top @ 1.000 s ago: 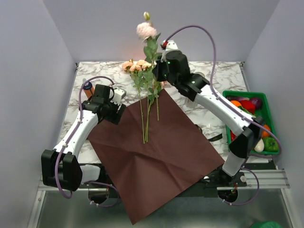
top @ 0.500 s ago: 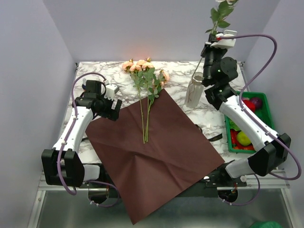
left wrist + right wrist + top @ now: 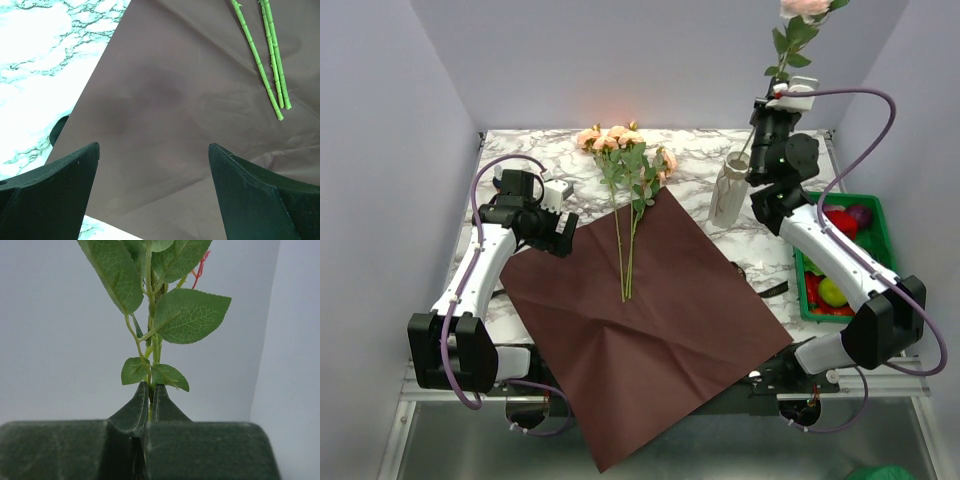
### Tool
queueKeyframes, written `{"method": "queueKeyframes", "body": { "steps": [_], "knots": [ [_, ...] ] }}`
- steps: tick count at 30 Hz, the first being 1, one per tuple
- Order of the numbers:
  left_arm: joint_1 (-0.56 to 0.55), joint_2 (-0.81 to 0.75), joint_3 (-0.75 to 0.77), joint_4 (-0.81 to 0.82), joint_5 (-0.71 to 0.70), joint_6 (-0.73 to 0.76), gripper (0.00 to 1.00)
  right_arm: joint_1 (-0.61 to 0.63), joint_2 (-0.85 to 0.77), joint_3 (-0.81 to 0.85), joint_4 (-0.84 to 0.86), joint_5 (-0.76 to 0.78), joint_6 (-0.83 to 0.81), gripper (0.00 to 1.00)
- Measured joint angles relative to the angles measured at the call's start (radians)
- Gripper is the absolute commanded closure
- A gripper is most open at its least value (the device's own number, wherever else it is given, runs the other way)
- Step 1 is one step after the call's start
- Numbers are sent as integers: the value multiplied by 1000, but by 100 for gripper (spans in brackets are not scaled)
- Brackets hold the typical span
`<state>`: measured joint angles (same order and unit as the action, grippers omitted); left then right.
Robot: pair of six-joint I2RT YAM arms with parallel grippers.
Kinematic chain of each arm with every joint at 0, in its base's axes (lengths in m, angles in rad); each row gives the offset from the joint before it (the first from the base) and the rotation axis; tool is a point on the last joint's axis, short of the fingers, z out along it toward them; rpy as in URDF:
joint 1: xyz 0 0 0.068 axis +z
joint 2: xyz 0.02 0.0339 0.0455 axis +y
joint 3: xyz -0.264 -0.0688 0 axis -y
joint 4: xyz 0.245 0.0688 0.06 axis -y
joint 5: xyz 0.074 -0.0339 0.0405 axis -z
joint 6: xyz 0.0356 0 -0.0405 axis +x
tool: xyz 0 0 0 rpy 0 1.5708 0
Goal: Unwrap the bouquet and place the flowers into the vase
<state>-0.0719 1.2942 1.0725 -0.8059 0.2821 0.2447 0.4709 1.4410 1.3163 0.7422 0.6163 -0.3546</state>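
The bouquet's dark red paper (image 3: 655, 310) lies unfolded flat on the marble table. Several pink-peach flowers (image 3: 620, 140) rest at its far corner, their stems (image 3: 272, 75) running down onto the sheet. My right gripper (image 3: 767, 108) is raised and shut on the stem of one leafy flower (image 3: 150, 330), whose pink bloom (image 3: 805, 8) points up. The stem's lower end reaches the mouth of the white vase (image 3: 727, 192); whether it is inside I cannot tell. My left gripper (image 3: 154, 150) hangs open over the paper's left corner (image 3: 565, 235), holding nothing.
A green bin (image 3: 872, 205) of vegetables stands at the right table edge, beside my right arm. A black ribbon (image 3: 767, 290) lies by the paper's right edge. The paper's near corner hangs over the table's front edge.
My right arm swung the held flower from above the lying flowers over to the vase and has since come down a little. The left gripper opened a little wider and stayed over the paper's corner.
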Motion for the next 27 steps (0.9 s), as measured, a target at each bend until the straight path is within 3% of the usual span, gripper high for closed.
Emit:
{"method": "queueKeyframes", "body": {
  "steps": [8,9,12,13,16,21,27],
  "knots": [
    [0,0,0,-1,1,6,1,0,1,-142,-18,-3,41,99],
    [0,0,0,-1,1,6,1,0,0,-146,-32,-6,52,95],
    [0,0,0,-1,1,7,1,0,-6,-146,-94,-34,108,64],
    [0,0,0,-1,1,7,1,0,-11,-142,-129,-49,127,49],
    [0,0,0,-1,2,7,1,0,-14,-106,-253,-107,180,35],
    [0,-5,0,-2,5,7,1,-1,-61,-81,-417,-193,266,34],
    [0,-11,0,-2,8,7,1,22,-204,-133,-468,-244,340,34]
  ]
}}
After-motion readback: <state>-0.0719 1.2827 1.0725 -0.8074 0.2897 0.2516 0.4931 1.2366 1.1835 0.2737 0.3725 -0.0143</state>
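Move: The right hand holds a flower upright, its stem end already at the vase's mouth. The vase's middle lies nearly straight below that hand, about 38 cm down and some 3 cm to the left. The remaining flowers lie on the open wrap roughly 20 cm to the hand's left, level with it; the vegetable crate is about 21 cm to its right and 8 cm back. From the idle left hand, the vase stands some 13 cm ahead and 31 cm to the right. The flower is lowered stem-first into the vase, the right hand sinking about 8 cm before its shut fingers start to open. They part to roughly two thirds and let go of the stem while the hand drifts some 5 cm left. Its fingers tip down and swing counter-clockwise by about 20 degrees; then it draws back about 5 cm towards its base and rises slightly. ##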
